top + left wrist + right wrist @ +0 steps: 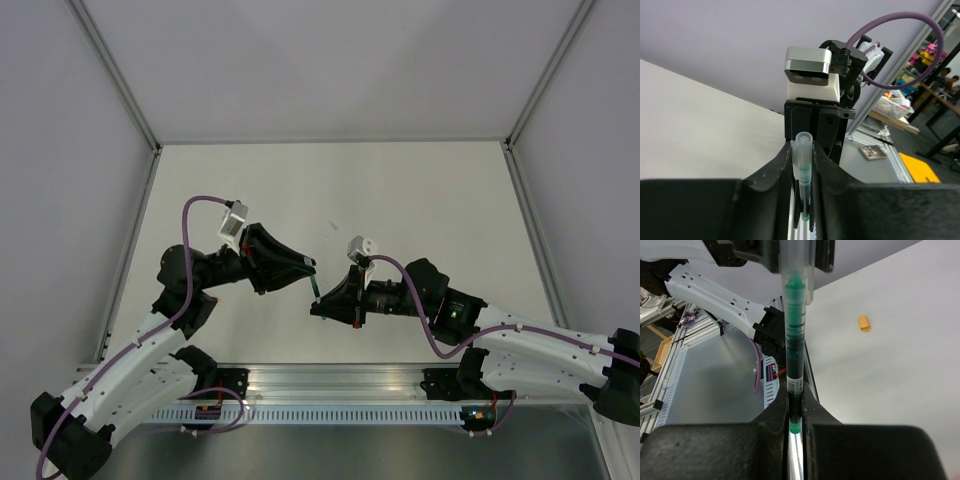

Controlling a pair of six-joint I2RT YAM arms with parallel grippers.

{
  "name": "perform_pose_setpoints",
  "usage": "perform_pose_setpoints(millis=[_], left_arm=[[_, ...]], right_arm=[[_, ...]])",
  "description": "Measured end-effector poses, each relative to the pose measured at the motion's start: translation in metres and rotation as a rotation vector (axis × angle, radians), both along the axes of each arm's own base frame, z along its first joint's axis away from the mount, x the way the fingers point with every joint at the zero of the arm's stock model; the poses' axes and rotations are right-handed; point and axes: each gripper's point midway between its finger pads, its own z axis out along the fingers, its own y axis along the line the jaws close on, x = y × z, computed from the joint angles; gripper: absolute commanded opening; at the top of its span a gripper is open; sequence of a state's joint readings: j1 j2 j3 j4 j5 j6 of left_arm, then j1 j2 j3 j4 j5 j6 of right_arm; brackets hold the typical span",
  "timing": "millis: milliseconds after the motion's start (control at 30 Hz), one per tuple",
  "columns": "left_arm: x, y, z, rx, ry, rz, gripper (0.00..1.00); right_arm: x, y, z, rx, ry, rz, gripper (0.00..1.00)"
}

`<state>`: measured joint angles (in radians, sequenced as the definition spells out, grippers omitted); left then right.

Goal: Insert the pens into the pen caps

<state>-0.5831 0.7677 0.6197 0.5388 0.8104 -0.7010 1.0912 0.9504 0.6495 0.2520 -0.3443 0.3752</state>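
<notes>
A dark pen (794, 350) with green ends stands between the two grippers. My right gripper (796, 405) is shut on its lower end, the jaws tight against the barrel. The pen's other end sits inside a translucent teal-tinted pen cap (804, 152), with my left gripper (803, 161) closing on that cap. From above, the pen (316, 288) bridges the left gripper (309, 270) and the right gripper (322, 303) over the table's near middle. An orange-yellow pen cap (863, 323) lies loose on the table, clear of both grippers.
The white table (400, 200) is walled by grey panels at the back and sides. An aluminium rail (330, 385) with both arm bases runs along the near edge. In the left wrist view, the right wrist's camera block (810, 75) is close ahead.
</notes>
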Motion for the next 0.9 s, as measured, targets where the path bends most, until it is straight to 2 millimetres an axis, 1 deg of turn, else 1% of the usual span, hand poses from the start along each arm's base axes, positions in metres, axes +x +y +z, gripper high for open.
perform_pose_setpoints(millis=[33, 67, 100, 300, 433, 667, 767, 900], left_arm=[[-0.001, 0.0, -0.004, 0.003, 0.001, -0.005, 0.18], [-0.001, 0.0, -0.006, 0.003, 0.004, -0.008, 0.06], [-0.002, -0.001, -0.008, 0.001, 0.009, -0.015, 0.02], [-0.007, 0.001, -0.01, -0.033, -0.007, -0.037, 0.02], [-0.007, 0.002, -0.014, -0.048, -0.004, -0.038, 0.02], [-0.006, 0.008, -0.008, -0.106, -0.035, -0.003, 0.02], [-0.006, 0.01, -0.007, -0.122, -0.045, 0.011, 0.02], [-0.002, 0.011, -0.008, -0.139, -0.051, 0.031, 0.02]], right_arm=[[0.0, 0.0, 0.001, 0.003, 0.0, 0.0, 0.0], [0.0, 0.0, 0.001, 0.003, 0.001, 0.001, 0.0], [0.0, 0.0, 0.0, -0.001, 0.003, 0.0, 0.0], [0.001, 0.0, -0.002, -0.008, -0.005, -0.01, 0.0], [0.003, -0.002, -0.005, -0.039, -0.016, -0.021, 0.0], [0.008, -0.001, 0.005, -0.091, -0.049, -0.038, 0.0], [0.009, 0.001, 0.006, -0.108, -0.054, -0.034, 0.0], [0.014, 0.004, 0.005, -0.137, -0.058, -0.047, 0.0]])
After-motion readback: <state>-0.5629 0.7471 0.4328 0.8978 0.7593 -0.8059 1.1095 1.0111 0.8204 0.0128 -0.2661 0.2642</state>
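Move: The green pen's clear cap sits in the open gap of my left fingers, practically at the hand point. From my right hand, which holds the pen near its lower end, the cap is about 9 cm above, 3 cm ahead and level sideways. From my left hand, far below on the table some 29 cm down, the orange cap lies about 7 cm ahead and 24 cm left, the orange pen 7 cm ahead and 8 cm right. I shut my left fingers on the clear cap at the pen's top while that hand sinks about 1 cm, then eases 1 cm left, its fingertips tilting up some 8 degrees. My right hand keeps its pinch on the pen, first nearly still, then pushes forward about 1.5 cm and slightly up, its fingertips dipping equally, so the two hands work the cap and pen towards each other. ##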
